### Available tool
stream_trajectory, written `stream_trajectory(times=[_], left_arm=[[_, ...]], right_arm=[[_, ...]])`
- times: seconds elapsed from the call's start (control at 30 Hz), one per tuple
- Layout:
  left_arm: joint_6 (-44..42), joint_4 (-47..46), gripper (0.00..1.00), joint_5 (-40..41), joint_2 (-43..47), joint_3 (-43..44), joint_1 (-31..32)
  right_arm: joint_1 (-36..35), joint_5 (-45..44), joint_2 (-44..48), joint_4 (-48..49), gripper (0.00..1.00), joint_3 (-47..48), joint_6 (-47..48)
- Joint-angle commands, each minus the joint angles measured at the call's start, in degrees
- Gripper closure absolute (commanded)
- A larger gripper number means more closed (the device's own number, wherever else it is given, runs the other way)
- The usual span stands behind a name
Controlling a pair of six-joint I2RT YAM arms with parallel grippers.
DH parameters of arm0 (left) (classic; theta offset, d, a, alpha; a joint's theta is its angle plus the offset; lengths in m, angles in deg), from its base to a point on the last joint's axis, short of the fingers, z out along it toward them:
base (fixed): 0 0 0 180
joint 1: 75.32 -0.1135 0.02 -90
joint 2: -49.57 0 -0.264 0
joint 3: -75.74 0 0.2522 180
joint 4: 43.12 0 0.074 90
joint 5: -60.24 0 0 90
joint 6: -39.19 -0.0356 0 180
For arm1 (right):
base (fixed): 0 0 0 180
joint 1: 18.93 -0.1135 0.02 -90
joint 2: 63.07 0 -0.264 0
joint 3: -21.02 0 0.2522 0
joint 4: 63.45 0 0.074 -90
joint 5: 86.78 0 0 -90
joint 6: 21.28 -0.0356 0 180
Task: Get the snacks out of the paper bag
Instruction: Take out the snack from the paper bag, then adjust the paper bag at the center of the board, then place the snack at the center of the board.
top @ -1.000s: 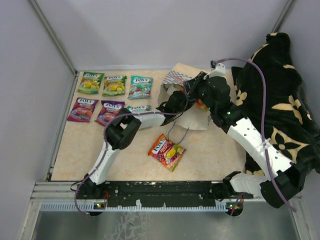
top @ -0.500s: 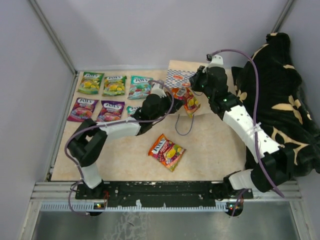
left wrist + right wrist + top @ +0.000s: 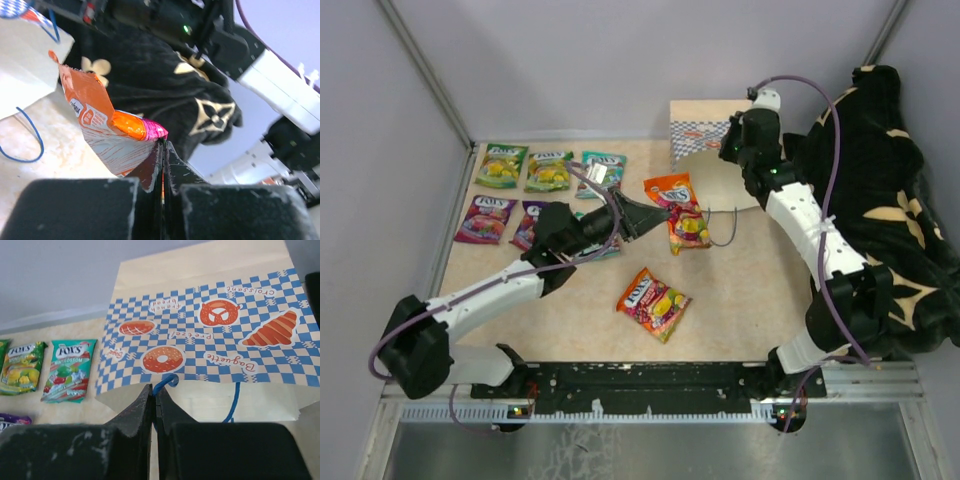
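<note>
My left gripper [image 3: 652, 213] is shut on the edge of an orange snack packet [image 3: 678, 208], holding it above the table just left of the paper bag [image 3: 715, 182]. The left wrist view shows that packet [image 3: 102, 131] pinched in the gripper [image 3: 163, 146]. My right gripper [image 3: 156, 390] is shut on the bag's blue cord handle [image 3: 168, 381], holding the checkered bag [image 3: 210, 330] at the back. Several snacks lie flat at the left: green [image 3: 501, 165], green [image 3: 549, 170], teal [image 3: 601, 172], purple [image 3: 485, 218]. A red-yellow packet [image 3: 653, 303] lies mid-table.
A black-and-tan blanket [image 3: 880, 200] is heaped along the right side, close behind my right arm. Grey walls [image 3: 380, 200] close in the table at the left and back. A loose blue cord loop [image 3: 725, 228] hangs from the bag onto the table.
My left gripper has drawn back to the left, out of the bag, carrying the orange packet. My right gripper has moved the bag by its handle toward the back wall.
</note>
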Motion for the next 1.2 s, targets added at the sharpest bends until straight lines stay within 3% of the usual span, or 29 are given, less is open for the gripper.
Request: stream_trajectory(times=[0.0,0.2,0.3,0.57,0.83,1.03,1.1,1.17], left_arm=[[-3.02,2.34,1.00,-10.85,6.57,-3.90,-2.21],[-6.88,6.45,1.00,-18.23,7.68,-10.80,-8.98],[-6.90,2.89,1.00,-21.90,4.15,-13.76,-11.38],[-14.55,1.32,1.00,-25.43,-10.64,-6.98,-11.58],[-12.02,-6.33,1.00,-25.65,-23.67,-0.15,-12.44],[-10.89,-10.09,0.99,-22.71,-28.27,-0.94,-15.06],[-13.45,-6.74,0.88,-19.52,-27.17,-0.93,-15.29],[-17.04,-1.32,0.57,-15.52,-24.66,-0.23,-15.38]], right_arm=[[0.16,-3.17,2.03,-0.79,0.96,7.94,1.76],[0.10,-2.92,4.41,-5.73,1.00,12.44,-6.49],[-0.57,-4.18,4.95,-9.32,1.00,15.18,-11.15],[-1.16,-9.51,7.57,-13.49,1.00,20.67,-21.61],[-1.17,-12.84,5.10,-21.53,1.00,28.74,-27.83],[-0.07,-13.53,-2.04,-32.30,1.00,38.92,-34.49],[1.94,-13.73,-3.37,-33.99,1.00,39.83,-37.81],[4.91,-12.30,-3.99,-34.68,1.00,39.15,-41.20]])
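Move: The left hand holds an orange snack, bound for the bare table some 5 cm ahead and 27 cm down. From that hand, the other orange snack lies about 9 cm back, straight below; a teal snack 7 cm ahead, 13 cm left; the paper bag 22 cm ahead, 15 cm right. The right hand grips the bag's handle, with the bag's middle 2 cm ahead, 4 cm left and 18 cm below. Left lowers its snack about 22 cm and forward, fingers opening slightly; right raises the bag handle some 17 cm. ##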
